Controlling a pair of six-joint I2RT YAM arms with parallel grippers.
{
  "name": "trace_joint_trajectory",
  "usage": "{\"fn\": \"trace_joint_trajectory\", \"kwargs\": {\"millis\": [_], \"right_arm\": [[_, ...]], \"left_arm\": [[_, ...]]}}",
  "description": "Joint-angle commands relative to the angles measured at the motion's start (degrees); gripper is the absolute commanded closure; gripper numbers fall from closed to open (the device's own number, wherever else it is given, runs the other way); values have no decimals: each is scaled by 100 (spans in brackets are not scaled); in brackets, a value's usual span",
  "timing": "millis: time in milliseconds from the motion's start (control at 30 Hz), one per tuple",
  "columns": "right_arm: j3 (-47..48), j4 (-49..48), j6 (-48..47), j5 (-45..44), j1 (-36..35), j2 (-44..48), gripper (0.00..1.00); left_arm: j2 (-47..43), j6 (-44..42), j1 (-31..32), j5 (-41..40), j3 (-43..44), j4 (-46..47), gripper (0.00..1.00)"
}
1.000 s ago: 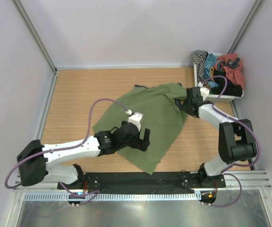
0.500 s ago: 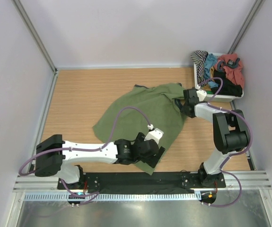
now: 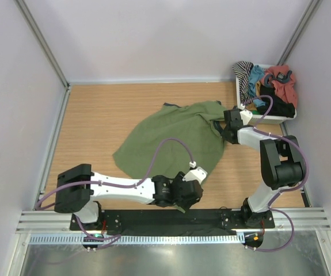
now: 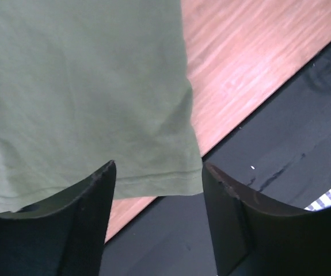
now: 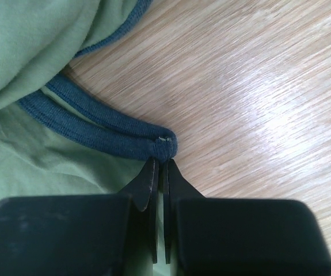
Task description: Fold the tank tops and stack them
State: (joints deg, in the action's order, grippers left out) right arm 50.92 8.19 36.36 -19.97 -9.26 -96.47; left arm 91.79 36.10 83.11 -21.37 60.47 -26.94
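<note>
The olive green tank top (image 3: 174, 141) lies spread and rumpled on the wooden table. My left gripper (image 3: 191, 192) is at its near hem corner by the table's front edge. In the left wrist view the left gripper (image 4: 159, 167) stands open, and the hem corner (image 4: 171, 178) lies between the fingers without being pinched. My right gripper (image 3: 225, 130) is at the top's far right end. There the right gripper (image 5: 159, 162) is shut on the top at the tip of its dark blue trim (image 5: 96, 132). A black tank top (image 3: 279, 107) lies bunched in the bin.
A white bin (image 3: 267, 119) at the back right holds striped, teal and red garments. A black base rail (image 3: 153, 218) runs along the front edge, just under the left gripper. Grey walls enclose the table on three sides.
The left arm swept from the middle of the green top down to its near hem corner, its jaws narrowing. The right gripper closed on the strap end.
</note>
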Motion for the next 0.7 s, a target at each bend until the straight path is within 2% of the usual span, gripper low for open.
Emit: {"fn": "trace_joint_trajectory", "kwargs": {"millis": [0,200,367,533,633,667], "right_arm": [[-38,-203,56,-130,12,286,99],[-99,-221,56,-95,12,383,99],[-126,-221,64,-104,20,436,99],[-178,-212,73,-148,20,506,99],[-214,-239,73,-200,20,602,99],[-222,-230,73,-192,20,611,99]], "left_arm": [[207,73,144,264,351,-144,39],[700,178,206,545,501,-268,37],[1025,240,214,845,580,-259,39],[1359,345,206,353,975,-900,56],[1351,345,48,335,1029,-1103,75],[1316,389,-5,361,994,-1068,90]]}}
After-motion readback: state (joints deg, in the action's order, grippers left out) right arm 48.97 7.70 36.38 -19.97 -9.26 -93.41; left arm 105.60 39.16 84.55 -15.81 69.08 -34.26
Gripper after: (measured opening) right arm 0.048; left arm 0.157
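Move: The tank top's near corner, where the side edge meets the hem, lies about 4 cm back from the left hand, 1 cm to its right and 6 cm below, poking just past the table's front edge. That edge runs about 2 cm back and 6 cm below. From the right hand, the same corner is some 32 cm back, 17 cm to the left and about 1 cm lower. The tank top's near corner is what the left hand comes down on: about 5 cm down and some 3 cm back, to the table's front edge, the wrist tipping the fingers about 15 degrees nearer to straight down. They stay part open on the way, then close late and pinch the cloth beside the hem. The right hand keeps its pinch beside the navy trim, rising barely 1 cm. ##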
